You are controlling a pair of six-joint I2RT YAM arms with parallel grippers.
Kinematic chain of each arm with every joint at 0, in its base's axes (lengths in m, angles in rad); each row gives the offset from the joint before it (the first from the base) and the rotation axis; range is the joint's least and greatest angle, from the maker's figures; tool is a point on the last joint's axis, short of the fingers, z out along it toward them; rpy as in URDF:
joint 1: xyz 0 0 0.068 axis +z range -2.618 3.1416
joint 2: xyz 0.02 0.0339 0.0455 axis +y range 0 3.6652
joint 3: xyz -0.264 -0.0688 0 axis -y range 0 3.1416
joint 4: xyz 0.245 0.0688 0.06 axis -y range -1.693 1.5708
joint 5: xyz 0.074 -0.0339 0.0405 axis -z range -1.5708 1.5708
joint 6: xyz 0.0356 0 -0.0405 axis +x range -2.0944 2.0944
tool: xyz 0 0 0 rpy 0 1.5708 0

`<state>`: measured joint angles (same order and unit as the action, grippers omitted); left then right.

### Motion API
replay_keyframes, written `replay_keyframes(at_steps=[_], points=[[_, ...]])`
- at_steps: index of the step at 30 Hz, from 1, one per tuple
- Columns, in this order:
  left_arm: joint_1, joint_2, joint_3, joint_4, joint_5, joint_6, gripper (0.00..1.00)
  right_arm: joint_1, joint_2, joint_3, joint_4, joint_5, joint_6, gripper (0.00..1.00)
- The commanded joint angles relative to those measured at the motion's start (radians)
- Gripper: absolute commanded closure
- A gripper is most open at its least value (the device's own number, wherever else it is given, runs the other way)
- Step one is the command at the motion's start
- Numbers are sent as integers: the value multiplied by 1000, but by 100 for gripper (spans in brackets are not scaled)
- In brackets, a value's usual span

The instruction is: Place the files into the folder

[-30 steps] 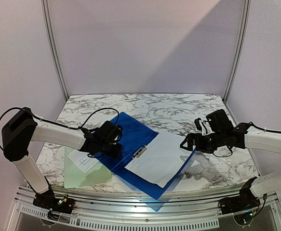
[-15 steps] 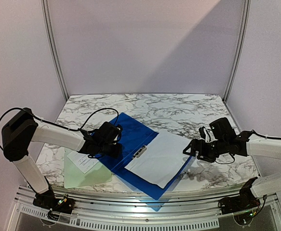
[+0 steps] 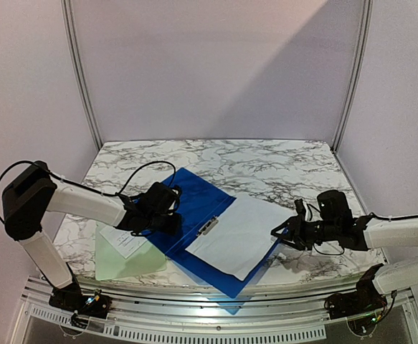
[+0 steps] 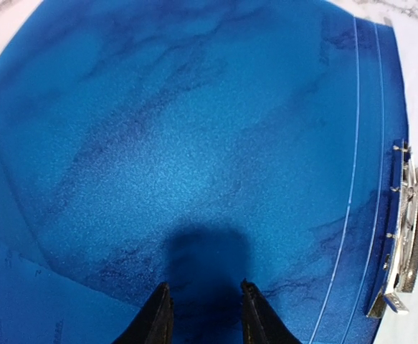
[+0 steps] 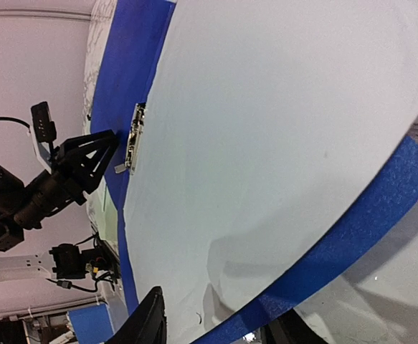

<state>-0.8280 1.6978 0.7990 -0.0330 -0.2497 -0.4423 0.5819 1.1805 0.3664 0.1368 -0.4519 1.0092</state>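
Observation:
The blue folder [image 3: 194, 190] lies open on the marble table, its metal clip [image 3: 208, 226] at the spine. A large white sheet [image 3: 237, 233] covers its right half. The smaller printed slip [image 3: 122, 240] lies left of the folder. My left gripper [image 3: 171, 222] rests low over the bare left cover [image 4: 194, 143], jaws apart with nothing between them [image 4: 205, 287]; the clip [image 4: 402, 229] shows at right. My right gripper [image 3: 280, 233] is at the folder's right edge, open [image 5: 212, 315]. One finger is over the sheet [image 5: 266, 129] and the other beyond the blue rim [image 5: 352, 229].
A pale green sheet [image 3: 133, 261] lies under the slip near the table's front left corner. The folder's near corner overhangs the front edge [image 3: 230, 292]. The left arm [image 5: 44, 186] shows beyond the clip [image 5: 133, 136] in the right wrist view.
My right gripper has dropped and come nearer, reaching the folder's right edge, and its jaws have narrowed. The left gripper and the papers have stayed put.

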Motion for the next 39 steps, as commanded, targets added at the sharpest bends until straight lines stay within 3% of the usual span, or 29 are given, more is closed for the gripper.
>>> replay_keyframes(at_steps=[1, 6, 11, 19, 28, 39], points=[[15, 7, -38, -60, 38, -16, 67, 6, 19, -24, 134, -42, 56, 63], [15, -5, -40, -62, 39, -17, 67, 8, 38, -21, 150, -34, 58, 82], [15, -36, -47, -53, 49, -15, 67, 9, 65, 40, 26, 28, 19, 100], [13, -109, -32, -88, 57, 1, 63, -9, 92, 179, -210, 105, -77, 100], [13, -224, -13, -133, 60, 20, 39, -92, 142, 350, -490, 104, -223, 100], [21, -274, 5, -144, 9, 59, 15, -187, 236, 606, -907, 164, -539, 100]])
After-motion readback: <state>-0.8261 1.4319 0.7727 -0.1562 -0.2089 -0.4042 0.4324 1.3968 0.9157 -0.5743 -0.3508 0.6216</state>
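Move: The right hand's fingers straddle the open folder's right edge, about 1 cm left and 1 cm below. From this hand the white paper's middle is some 10 cm left, 4 cm ahead; the metal clip is 18 cm left, 7 cm ahead; both about 5 cm below. The left hand is low over the folder's left cover, whose near edge is roughly 6 cm back, 5 cm left and 1 cm below; the green sheet lies 13 cm left, 8 cm back, 2 cm below. The right fingers shut, pinching the folder's right edge, then drag it forward about 6 cm and, later, some 5 cm to the right with a slight rise, the wrist rolling its left side down about 25 degrees. Meanwhile the left hand lets the left cover go, easing back a little and then rising about 7 cm while its fingers open wide. ##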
